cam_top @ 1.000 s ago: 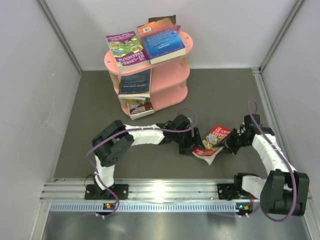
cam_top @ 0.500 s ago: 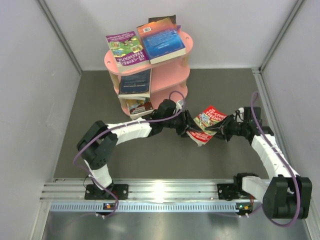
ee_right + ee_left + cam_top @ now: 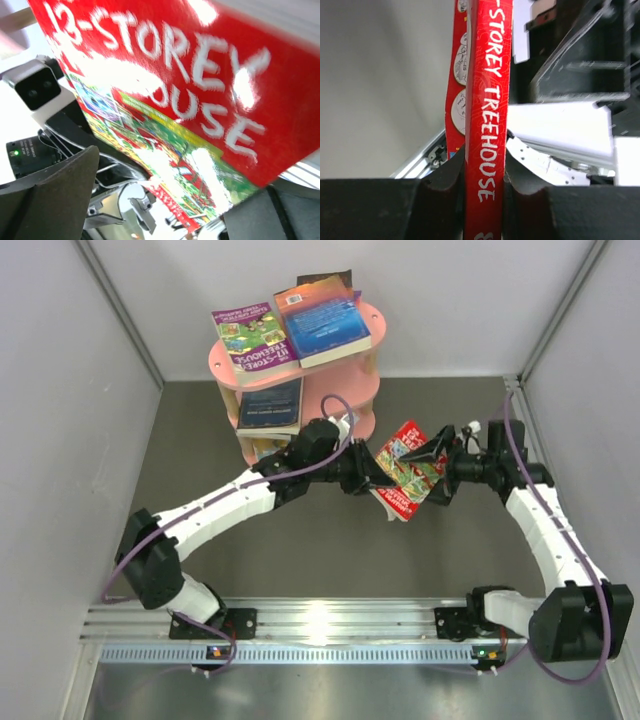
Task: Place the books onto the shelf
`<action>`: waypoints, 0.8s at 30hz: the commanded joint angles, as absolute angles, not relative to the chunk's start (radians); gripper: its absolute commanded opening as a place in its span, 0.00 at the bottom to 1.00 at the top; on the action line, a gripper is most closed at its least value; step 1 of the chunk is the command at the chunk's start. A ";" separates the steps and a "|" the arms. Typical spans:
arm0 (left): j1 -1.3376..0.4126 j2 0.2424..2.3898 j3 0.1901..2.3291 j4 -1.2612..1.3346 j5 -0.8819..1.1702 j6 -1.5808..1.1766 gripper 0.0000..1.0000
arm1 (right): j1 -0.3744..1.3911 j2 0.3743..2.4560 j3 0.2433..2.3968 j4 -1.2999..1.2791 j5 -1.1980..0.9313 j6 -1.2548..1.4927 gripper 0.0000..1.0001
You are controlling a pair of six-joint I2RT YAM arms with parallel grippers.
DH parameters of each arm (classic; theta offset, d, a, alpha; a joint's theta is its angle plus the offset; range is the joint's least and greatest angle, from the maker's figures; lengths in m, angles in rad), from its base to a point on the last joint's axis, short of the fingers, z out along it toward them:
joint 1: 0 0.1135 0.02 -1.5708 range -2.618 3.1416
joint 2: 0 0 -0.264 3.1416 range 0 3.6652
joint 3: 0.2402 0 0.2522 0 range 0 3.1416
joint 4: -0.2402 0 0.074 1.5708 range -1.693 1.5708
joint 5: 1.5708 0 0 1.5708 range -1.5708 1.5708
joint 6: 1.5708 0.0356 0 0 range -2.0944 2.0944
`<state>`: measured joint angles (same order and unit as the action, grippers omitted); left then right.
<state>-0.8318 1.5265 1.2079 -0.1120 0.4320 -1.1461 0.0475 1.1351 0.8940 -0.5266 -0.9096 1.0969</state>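
Note:
A red "13-Storey Treehouse" book hangs in the air right of the pink shelf. My left gripper is shut on it. In the left wrist view the red spine stands upright, clamped between the dark fingers of the left gripper. My right gripper is open, its jaws spread on either side of the book's other edge. The cover fills the right wrist view between the spread fingers of the right gripper. More books lie on the shelf: a purple one and a blue one on top.
A dark blue book lies on the shelf's middle tier and another book on the bottom tier. Grey walls stand on the left, right and back. A metal rail with both arm bases runs along the near edge.
Both arms have lifted the red book off the floor and carried it toward the shelf. The left gripper has shut on its spine and the right gripper has opened.

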 commanded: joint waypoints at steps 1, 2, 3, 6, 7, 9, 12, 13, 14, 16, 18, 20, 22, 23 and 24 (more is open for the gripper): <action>-0.862 1.439 1.342 -0.363 0.440 -0.980 0.00 | 0.016 1.140 1.089 -0.639 -0.843 0.987 0.94; -0.862 1.415 1.365 -0.382 0.439 -0.957 0.00 | 0.008 1.144 1.116 -0.676 -0.821 0.935 0.95; -0.862 1.401 1.385 -0.394 0.439 -0.921 0.00 | 0.008 1.146 1.140 -0.716 -0.796 0.914 0.95; -0.854 1.318 1.437 -0.361 0.422 -0.894 0.00 | -0.043 1.157 1.206 -0.822 -0.704 0.851 0.95; -0.848 1.296 1.453 -0.316 0.420 -0.893 0.00 | -0.046 1.158 1.207 -0.843 -0.681 0.848 0.95; -0.812 1.250 1.488 -0.299 0.407 -0.884 0.00 | -0.046 1.167 1.195 -0.847 -0.680 0.839 0.94; -0.740 1.230 1.587 -0.291 0.393 -0.862 0.00 | -0.046 1.170 1.171 -0.859 -0.663 0.818 0.94; -0.717 1.230 1.636 -0.282 0.390 -0.856 0.00 | -0.043 1.169 1.164 -0.870 -0.658 0.813 0.94; -0.669 1.230 1.660 -0.278 0.382 -0.853 0.00 | -0.038 1.169 1.157 -0.868 -0.655 0.813 0.94; -0.622 1.247 1.722 -0.249 0.385 -0.853 0.00 | -0.025 1.170 1.158 -0.870 -0.644 0.804 0.94; -0.552 1.270 1.767 -0.201 0.394 -0.861 0.00 | -0.015 1.170 1.166 -0.879 -0.628 0.795 0.93; -0.484 1.319 1.831 -0.131 0.425 -0.897 0.00 | -0.012 1.170 1.170 -0.891 -0.615 0.784 0.93; -0.448 1.362 1.882 -0.078 0.448 -0.928 0.00 | -0.008 1.169 1.173 -0.894 -0.614 0.778 0.94; -0.411 1.371 1.896 -0.058 0.443 -0.961 0.00 | -0.008 1.172 1.173 -0.896 -0.614 0.776 0.93; -0.396 1.382 1.908 -0.023 0.433 -0.977 0.00 | -0.008 1.173 1.172 -0.900 -0.612 0.775 0.93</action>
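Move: The left hand already holds the red treehouse book; the blue book on the shelf top lies about 26 cm ahead of that hand, 12 cm to its left and some 8 cm higher. Level with the blue book and about 15 cm left of it is the purple book, and the navy book on the middle tier lies about 23 cm ahead, 26 cm left and 8 cm below the hand. From the right hand, already open around the red book, that book's middle is roughly 3 cm left, straight level. The left hand keeps its pinch on the spine edge of the red treehouse book and carries it about 33 cm up, well past the height of the shelf top, and 16 cm left, easing back slightly before swinging forward, while the wrist turns some 50 degrees, mostly tipping the hand's forward side up. The right hand, its fingers already wide, leaves the book to the left hand and draws about 5 cm to the right, rising some 5 cm and then sinking back as it rolls its left side down by about 20 degrees. ##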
